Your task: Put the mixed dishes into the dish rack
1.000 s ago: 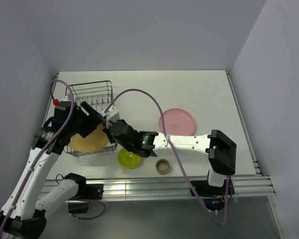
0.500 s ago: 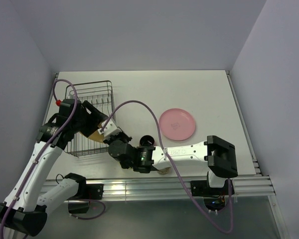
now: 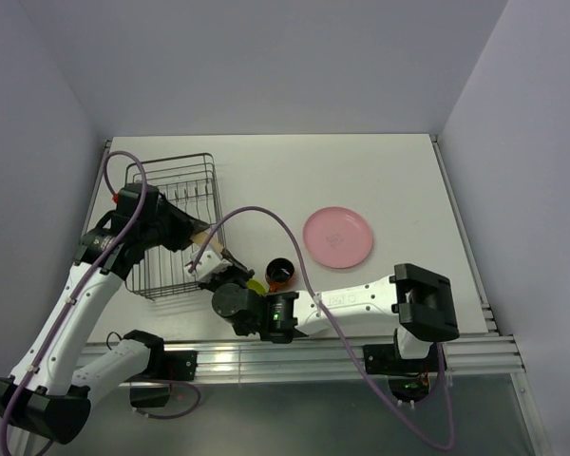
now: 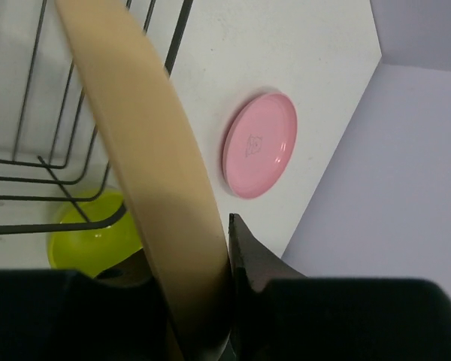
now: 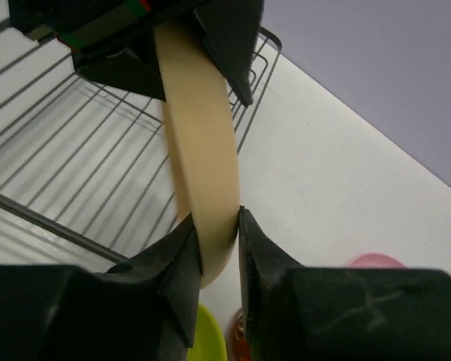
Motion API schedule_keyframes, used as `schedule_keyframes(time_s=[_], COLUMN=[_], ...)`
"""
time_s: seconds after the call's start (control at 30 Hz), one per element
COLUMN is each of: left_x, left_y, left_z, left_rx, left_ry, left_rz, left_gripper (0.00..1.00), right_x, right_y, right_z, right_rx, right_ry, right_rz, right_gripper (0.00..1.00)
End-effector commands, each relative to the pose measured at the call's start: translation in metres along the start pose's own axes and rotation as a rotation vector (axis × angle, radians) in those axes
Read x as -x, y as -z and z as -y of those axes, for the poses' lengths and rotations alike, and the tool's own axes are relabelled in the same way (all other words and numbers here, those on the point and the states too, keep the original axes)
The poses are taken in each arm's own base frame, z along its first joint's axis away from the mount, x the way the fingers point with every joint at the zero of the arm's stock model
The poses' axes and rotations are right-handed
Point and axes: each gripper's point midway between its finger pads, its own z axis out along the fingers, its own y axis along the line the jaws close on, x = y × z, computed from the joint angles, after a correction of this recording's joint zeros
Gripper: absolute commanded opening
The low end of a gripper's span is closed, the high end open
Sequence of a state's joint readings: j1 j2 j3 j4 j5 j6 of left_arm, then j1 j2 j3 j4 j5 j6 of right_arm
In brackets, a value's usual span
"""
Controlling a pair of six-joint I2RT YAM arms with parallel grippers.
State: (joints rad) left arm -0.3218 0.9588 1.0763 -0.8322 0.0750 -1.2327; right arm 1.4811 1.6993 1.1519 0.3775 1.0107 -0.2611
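Note:
The yellow-orange plate (image 3: 205,238) stands on edge just right of the dish rack (image 3: 214,180), held from both ends. My left gripper (image 3: 185,233) is shut on its upper rim (image 4: 146,173). At the lower rim (image 5: 199,150), my right gripper (image 5: 216,219) has a finger pressed to each face. The pink plate (image 3: 337,236) lies flat on the table to the right. A lime-green bowl (image 3: 256,285) peeks out under the right arm, beside the red-orange mug (image 3: 279,273). The grey-beige cup is hidden.
The rack's wire wall (image 4: 30,162) and upright prongs (image 5: 52,210) sit close to the left of the plate. A purple cable (image 3: 266,211) arcs over the table from the right arm. Grey walls enclose the table on three sides.
The left gripper has closed on the plate's rim. The right arm moved slightly to the right, and the plate went from lying flat over the rack's front to standing on edge.

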Motion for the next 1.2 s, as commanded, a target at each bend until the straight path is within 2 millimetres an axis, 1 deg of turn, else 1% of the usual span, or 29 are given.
schedule_keyframes(time_s=[0.0,0.03,0.07,0.1,0.13,0.2,0.23,0.3,0.33,0.37,0.4,0.53,0.7,0.8,0.9,1.0,1.17], left_x=[0.021,0.022,0.022,0.023,0.023,0.022,0.021,0.021,0.020,0.019,0.018,0.016,0.008,0.007,0.007,0.001,-0.007], left_y=[0.014,0.017,0.019,0.022,0.023,0.027,0.029,0.031,0.033,0.035,0.036,0.044,0.061,0.069,0.074,0.077,0.079], left_z=[0.037,0.038,0.040,0.042,0.043,0.044,0.045,0.044,0.044,0.045,0.046,0.055,0.075,0.081,0.082,0.083,0.080], left_rx=[-0.155,-0.162,-0.167,-0.175,-0.178,-0.191,-0.204,-0.209,-0.215,-0.222,-0.228,-0.274,-0.359,-0.381,-0.390,-0.415,-0.432], left_ry=[-0.208,-0.230,-0.242,-0.254,-0.272,-0.291,-0.306,-0.313,-0.318,-0.320,-0.320,-0.310,-0.306,-0.305,-0.310,-0.305,-0.309], left_rz=[0.082,0.088,0.091,0.093,0.095,0.091,0.088,0.086,0.088,0.081,0.079,0.069,0.027,0.023,0.026,0.001,-0.029], left_gripper=[0.00,0.00,0.00,0.00,0.00,0.00,0.00,0.00,0.00,0.00,0.00,0.00,0.00,0.00,0.00,0.00,0.00], right_x=[0.058,0.064,0.067,0.070,0.075,0.079,0.087,0.088,0.093,0.093,0.091,0.091,0.093,0.096,0.099,0.100,0.097], right_y=[0.022,0.024,0.026,0.030,0.035,0.039,0.045,0.044,0.048,0.048,0.046,0.044,0.045,0.046,0.043,0.036,0.023], right_z=[0.015,0.020,0.022,0.019,0.027,0.031,0.036,0.044,0.049,0.050,0.056,0.049,0.026,0.012,0.006,0.000,0.004], right_rx=[0.074,0.079,0.088,0.123,0.137,0.178,0.213,0.234,0.261,0.275,0.281,0.366,0.473,0.529,0.538,0.535,0.462], right_ry=[-0.202,-0.218,-0.228,-0.239,-0.262,-0.287,-0.312,-0.334,-0.349,-0.354,-0.354,-0.347,-0.317,-0.296,-0.293,-0.277,-0.239], right_rz=[0.115,0.123,0.126,0.133,0.148,0.156,0.177,0.179,0.194,0.195,0.187,0.182,0.171,0.163,0.164,0.159,0.150], right_gripper=[0.31,0.64,0.80,0.99,1.00,1.00,1.00,1.00,1.00,1.00,1.00,1.00,0.98,0.98,0.98,0.98,0.97])
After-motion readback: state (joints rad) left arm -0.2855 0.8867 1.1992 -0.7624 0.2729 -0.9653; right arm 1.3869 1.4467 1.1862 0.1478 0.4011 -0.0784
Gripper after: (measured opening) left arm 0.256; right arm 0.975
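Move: The left hand grips the tan plate above the rack's near-right corner; the rack's middle lies about 14 cm ahead, 15 cm left and 18 cm below. The green bowl is some 6 cm back, 7 cm right and 22 cm below; the mug 2 cm ahead, 17 cm right and equally low. From the right hand, also on the plate's edge, the plate's middle is roughly 10 cm ahead, 4 cm left and 3 cm lower. Right hand opens wide, releases the plate, rises 12 cm, then half-sinks, while left lifts the plate about 8 cm. ##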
